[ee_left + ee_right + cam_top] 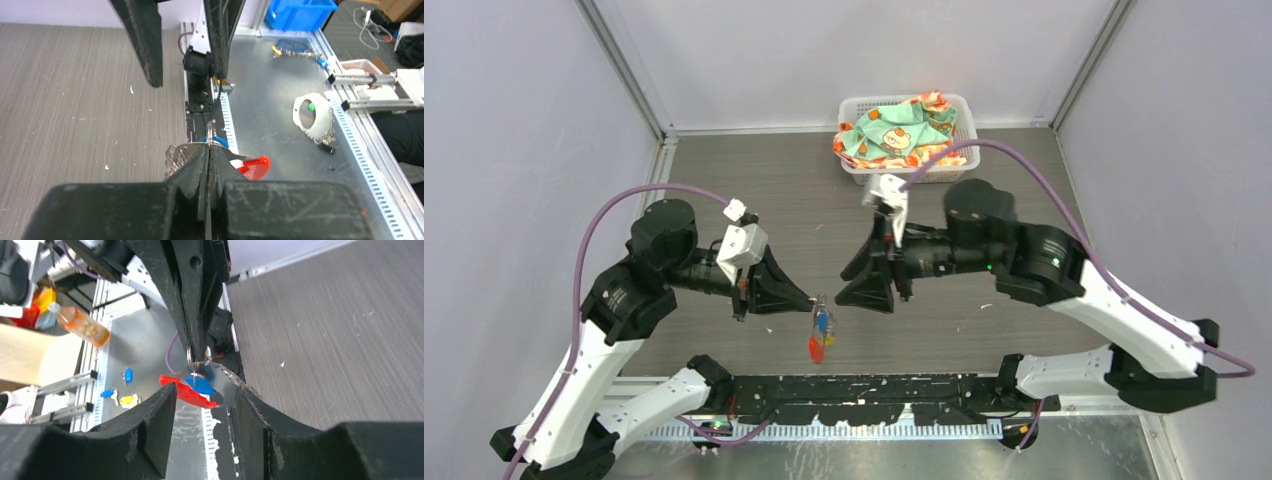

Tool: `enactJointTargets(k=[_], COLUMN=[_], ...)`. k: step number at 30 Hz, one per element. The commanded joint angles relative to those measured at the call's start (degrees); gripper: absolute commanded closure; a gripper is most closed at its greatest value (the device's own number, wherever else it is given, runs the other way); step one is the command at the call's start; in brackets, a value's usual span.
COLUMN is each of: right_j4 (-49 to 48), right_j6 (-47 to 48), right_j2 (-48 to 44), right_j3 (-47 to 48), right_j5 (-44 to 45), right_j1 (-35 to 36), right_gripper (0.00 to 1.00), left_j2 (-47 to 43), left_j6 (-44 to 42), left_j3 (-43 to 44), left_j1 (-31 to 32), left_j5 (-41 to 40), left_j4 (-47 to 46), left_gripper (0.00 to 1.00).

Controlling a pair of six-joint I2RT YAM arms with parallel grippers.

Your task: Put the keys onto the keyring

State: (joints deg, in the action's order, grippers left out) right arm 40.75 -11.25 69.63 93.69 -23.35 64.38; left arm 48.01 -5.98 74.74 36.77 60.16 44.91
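My left gripper is shut on the thin metal keyring and holds it above the table's front edge. A blue-tagged key and the long red tag hang from the ring, with a chain-like bunch beside them. I can also pick out a yellow tag on the ring. My right gripper faces the ring from the right, open, with nothing between its fingers, its tips just short of the hanging tags.
A white basket holding a patterned cloth stands at the back. Beyond the front edge lies a metal bench with loose blue and yellow tagged keys, an orange bottle and a blue bin.
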Motion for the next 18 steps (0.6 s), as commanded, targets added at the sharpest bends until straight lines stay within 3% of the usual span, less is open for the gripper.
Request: enactJointTargets(k=[1,8,14,18], right_j4=[-17.26,-27.03,-30.35,-30.41], right_j6=[-5.08,-6.81,-7.95,-8.48], right_j2=[-6.99,-7.23,-5.77,-5.30], right_j3=[-8.07,-12.73,-12.82,-12.72], right_j5=[3.49,1.22,-1.65,-2.74], right_j1=[-0.05,-0.11,-0.06,-0.14], right_gripper=[0.47,0.49,0.59,0.75], left_j2=[-0.57,-0.04,0.16,-0.15], left_j6=[10.26,15.38,16.41,16.57], left_j3=[-0.03,-0.12,0.07,-0.33], left_j1=[0.23,0.30,0.23,0.23], left_j5=[0.11,1.79,1.80,1.59], left_j4=[-13.86,-17.64,-19.11,-19.37], left_gripper=[1.00,1.00,1.00,1.00])
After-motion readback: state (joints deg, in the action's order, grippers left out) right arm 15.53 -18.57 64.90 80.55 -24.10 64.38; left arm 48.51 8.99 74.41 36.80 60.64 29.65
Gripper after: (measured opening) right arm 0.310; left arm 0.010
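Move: The small ring is pinched in the left fingertips, about 1 cm to the right of that hand's point, with the blue key and red handle hanging from it. From the open right gripper the ring lies about 4 cm to the left, roughly 1 cm back and 1 cm below. From that gripper the blue key hangs about 3 cm left, 2 cm back and 5 cm lower, and the red handle about 4 cm left, 5 cm back and 8 cm lower. Keep the left gripper shut on the ring and lift it about 4 cm, easing slightly right and tipping its fingers up a little. Raise the right gripper some 3 cm as well, backing it a little to the right first, then bring it in leftwards to the ring at the left fingertips while tilting its fingers up about 15 degrees; start closing the right fingers around the ring, but not fully. ##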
